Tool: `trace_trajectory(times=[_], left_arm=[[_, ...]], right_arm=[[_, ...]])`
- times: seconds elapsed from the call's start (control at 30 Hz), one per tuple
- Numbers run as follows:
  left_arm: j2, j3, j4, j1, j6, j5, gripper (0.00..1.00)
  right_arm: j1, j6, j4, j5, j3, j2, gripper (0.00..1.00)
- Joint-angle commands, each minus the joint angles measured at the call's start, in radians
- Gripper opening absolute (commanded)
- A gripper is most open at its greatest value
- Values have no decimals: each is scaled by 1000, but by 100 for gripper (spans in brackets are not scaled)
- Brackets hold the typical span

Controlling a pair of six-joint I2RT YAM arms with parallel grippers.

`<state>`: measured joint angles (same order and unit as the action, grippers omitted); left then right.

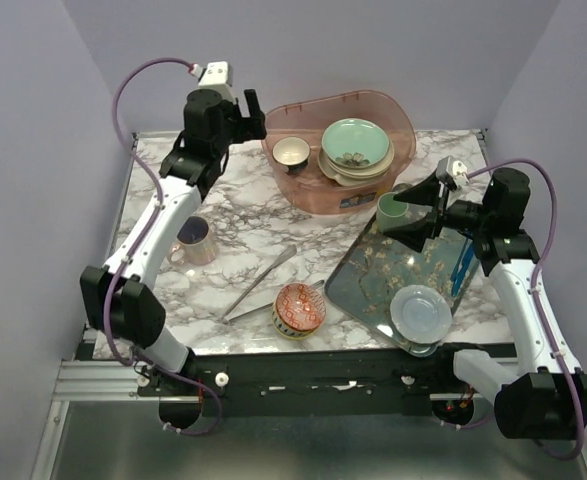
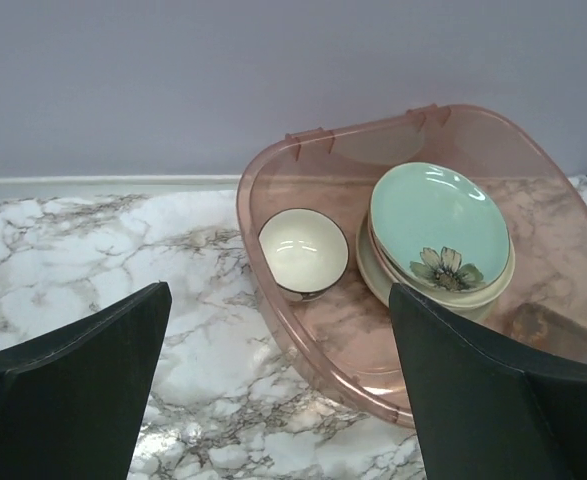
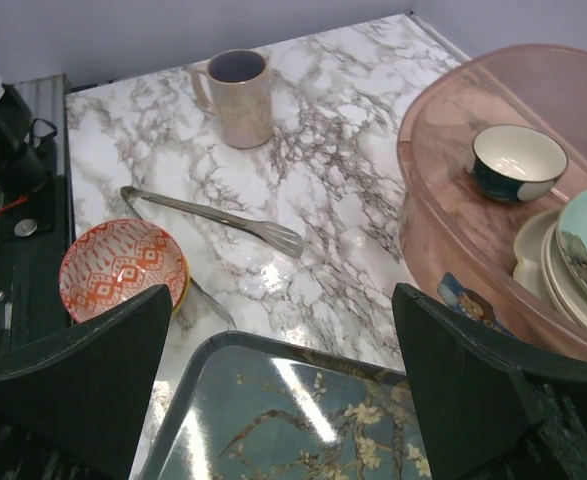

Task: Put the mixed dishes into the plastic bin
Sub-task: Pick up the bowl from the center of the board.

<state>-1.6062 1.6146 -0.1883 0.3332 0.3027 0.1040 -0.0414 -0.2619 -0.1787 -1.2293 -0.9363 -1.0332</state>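
Observation:
The pink plastic bin stands at the back of the table. Inside it sit a navy bowl with a cream inside and a mint-green plate stacked on cream dishes. My left gripper hovers open and empty just left of the bin's rim; the bowl and mint plate lie ahead of it. A lilac mug and a red patterned bowl rest on the marble. My right gripper is open and empty over the floral tray, beside a green mug.
Long metal tongs lie between the lilac mug and the red bowl. A pale blue dish sits at the tray's near end and a blue object lies at its right side. Walls close in at the back and sides.

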Motion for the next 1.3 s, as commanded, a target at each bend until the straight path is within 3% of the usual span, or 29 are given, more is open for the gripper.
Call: trace_trajectory(times=[0.0,0.47,0.83,1.07,1.27], left_arm=[[204,-131,90,-34,90,-72,99],[577,-515,50,-36,4,-178,99],[825,-795,101,-36,-65,-130,99],[890,-846,119,-36,-74,-112,99],[913,-855,121,-36,-82,-92,99]], right_arm=[[-6,-91,12,-165,34,7,99],[40,-160,-14,-102,14,-2,100],[279,-417,-300,132,-136,-105,99],[472,-583,-482,327,-246,-244,99],[580,-622,-522,399,-309,-384,98]])
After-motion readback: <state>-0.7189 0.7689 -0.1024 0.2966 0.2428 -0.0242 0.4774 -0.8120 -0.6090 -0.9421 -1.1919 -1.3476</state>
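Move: Below, to the left and nearer the base lies the patterned orange bowl, the top one of its stack: about 19 cm to the right hand's left, 10 cm back and 23 cm down. The spatula lies some 29 cm left, level fore and aft, and 30 cm below that hand; the white saucer about 10 cm right, 9 cm back and 28 cm below it. From the left hand the bowl is roughly 32 cm back, 9 cm right and 29 cm below. Easing back barely 2 cm first, the open right hand then speeds up leftward towards the orange bowl, about 11 cm in all, sinking some 7 cm late on, while its fingers tip down and swing counter-clockwise by roughly 20 degrees each. The open, empty left hand draws back about 19 cm from beside the bin, rising a little before it sinks, and drifts left. ##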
